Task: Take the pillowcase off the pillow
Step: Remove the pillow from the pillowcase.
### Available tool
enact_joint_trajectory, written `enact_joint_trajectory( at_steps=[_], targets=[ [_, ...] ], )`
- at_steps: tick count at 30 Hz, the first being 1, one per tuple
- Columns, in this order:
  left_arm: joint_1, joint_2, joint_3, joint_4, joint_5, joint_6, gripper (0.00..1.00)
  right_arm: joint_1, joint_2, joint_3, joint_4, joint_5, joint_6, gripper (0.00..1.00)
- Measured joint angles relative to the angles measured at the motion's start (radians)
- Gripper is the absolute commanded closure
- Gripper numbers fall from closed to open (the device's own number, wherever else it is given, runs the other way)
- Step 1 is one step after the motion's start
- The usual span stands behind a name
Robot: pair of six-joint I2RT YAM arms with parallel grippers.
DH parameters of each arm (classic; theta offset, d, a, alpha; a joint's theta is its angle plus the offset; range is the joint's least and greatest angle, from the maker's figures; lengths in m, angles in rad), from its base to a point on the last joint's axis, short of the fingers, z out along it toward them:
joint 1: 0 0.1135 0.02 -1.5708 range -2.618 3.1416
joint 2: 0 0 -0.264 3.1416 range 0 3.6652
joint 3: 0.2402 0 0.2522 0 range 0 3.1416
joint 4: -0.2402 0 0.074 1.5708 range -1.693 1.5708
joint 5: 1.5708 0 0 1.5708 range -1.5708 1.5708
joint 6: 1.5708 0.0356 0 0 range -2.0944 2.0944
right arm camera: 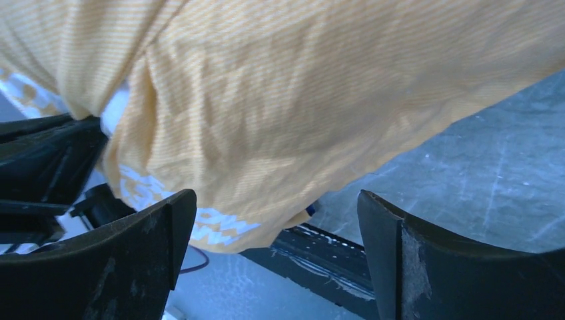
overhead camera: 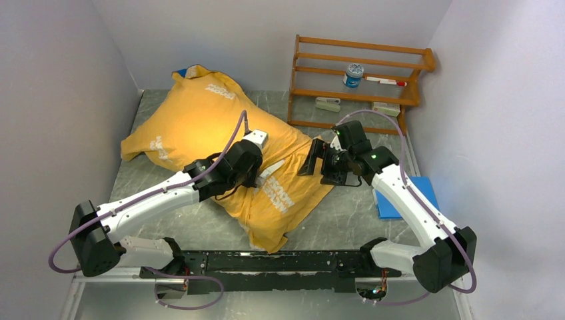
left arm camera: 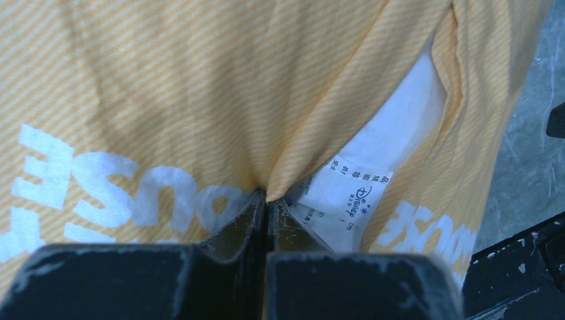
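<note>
The pillowcase point(overhead camera: 206, 127) lies yellow-orange face up with white lettering, slanting from the back left towards the front middle of the table. My left gripper point(overhead camera: 258, 170) sits on its middle, shut on a pinched fold of the yellow fabric point(left arm camera: 266, 195). Beside that fold the case gapes, showing the white pillow point(left arm camera: 406, 113) and a printed label point(left arm camera: 353, 190); the rest of the pillow is hidden inside. My right gripper point(overhead camera: 318, 160) is open at the case's right edge. In the right wrist view the fabric point(right arm camera: 280, 120) hangs just ahead of its spread fingers point(right arm camera: 153, 233), untouched.
A wooden rack point(overhead camera: 360, 97) stands at the back right, holding a jar point(overhead camera: 354, 75), a marker point(overhead camera: 385, 81) and small white items. A flat blue pad point(overhead camera: 408, 200) lies under the right arm. Walls close in on both sides. The arms' base rail point(overhead camera: 280, 263) runs along the near edge.
</note>
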Motion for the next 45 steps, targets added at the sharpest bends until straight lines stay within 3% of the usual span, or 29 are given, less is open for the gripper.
enact_joint_trajectory(
  at_steps=[9, 15, 21, 31, 45],
  targets=[
    [0.003, 0.000, -0.002, 0.000, 0.015, -0.016, 0.95, 0.075, 0.068, 0.002, 0.166, -0.072, 0.143, 0.09],
    [0.004, 0.000, -0.014, -0.002, 0.017, -0.024, 0.95, 0.177, 0.298, 0.116, 0.133, 0.037, 0.141, 0.47],
    [0.003, -0.004, -0.033, 0.000, 0.015, -0.041, 0.95, 0.190, 0.229, 0.036, 0.126, 0.137, 0.148, 0.82],
    [0.003, -0.038, -0.051, 0.011, 0.014, -0.069, 0.95, 0.192, 0.082, -0.047, 0.043, 0.303, 0.152, 0.84],
    [0.003, -0.056, -0.066, 0.013, 0.059, -0.071, 0.95, 0.192, -0.105, -0.191, 0.068, 0.301, 0.151, 0.84]
  ],
)
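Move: The loose right-hand hem of the pillowcase opening lies about 7 cm to the right gripper's left, 2 cm ahead and 5 cm below. The strip of white pillow in the slit is some 12 cm left of this gripper, level with it fore and aft and 6 cm lower; the white lettering patch is about 10 cm left, 4 cm back and 6 cm lower. From the left gripper, already pinching the opposite hem, the loose hem is roughly 8 cm right, 2 cm ahead and 3 cm below. Swing the open right gripper about 8 cm left, rising slightly and then dipping, to the loose hem; close the fingers on it some 4 cm below the start height. Then draw the pinched hem back right about 8 cm, away from the left gripper, easing a few centimetres towards the base at the end. Keep the left gripper shut on its own hem, nearly in place. ##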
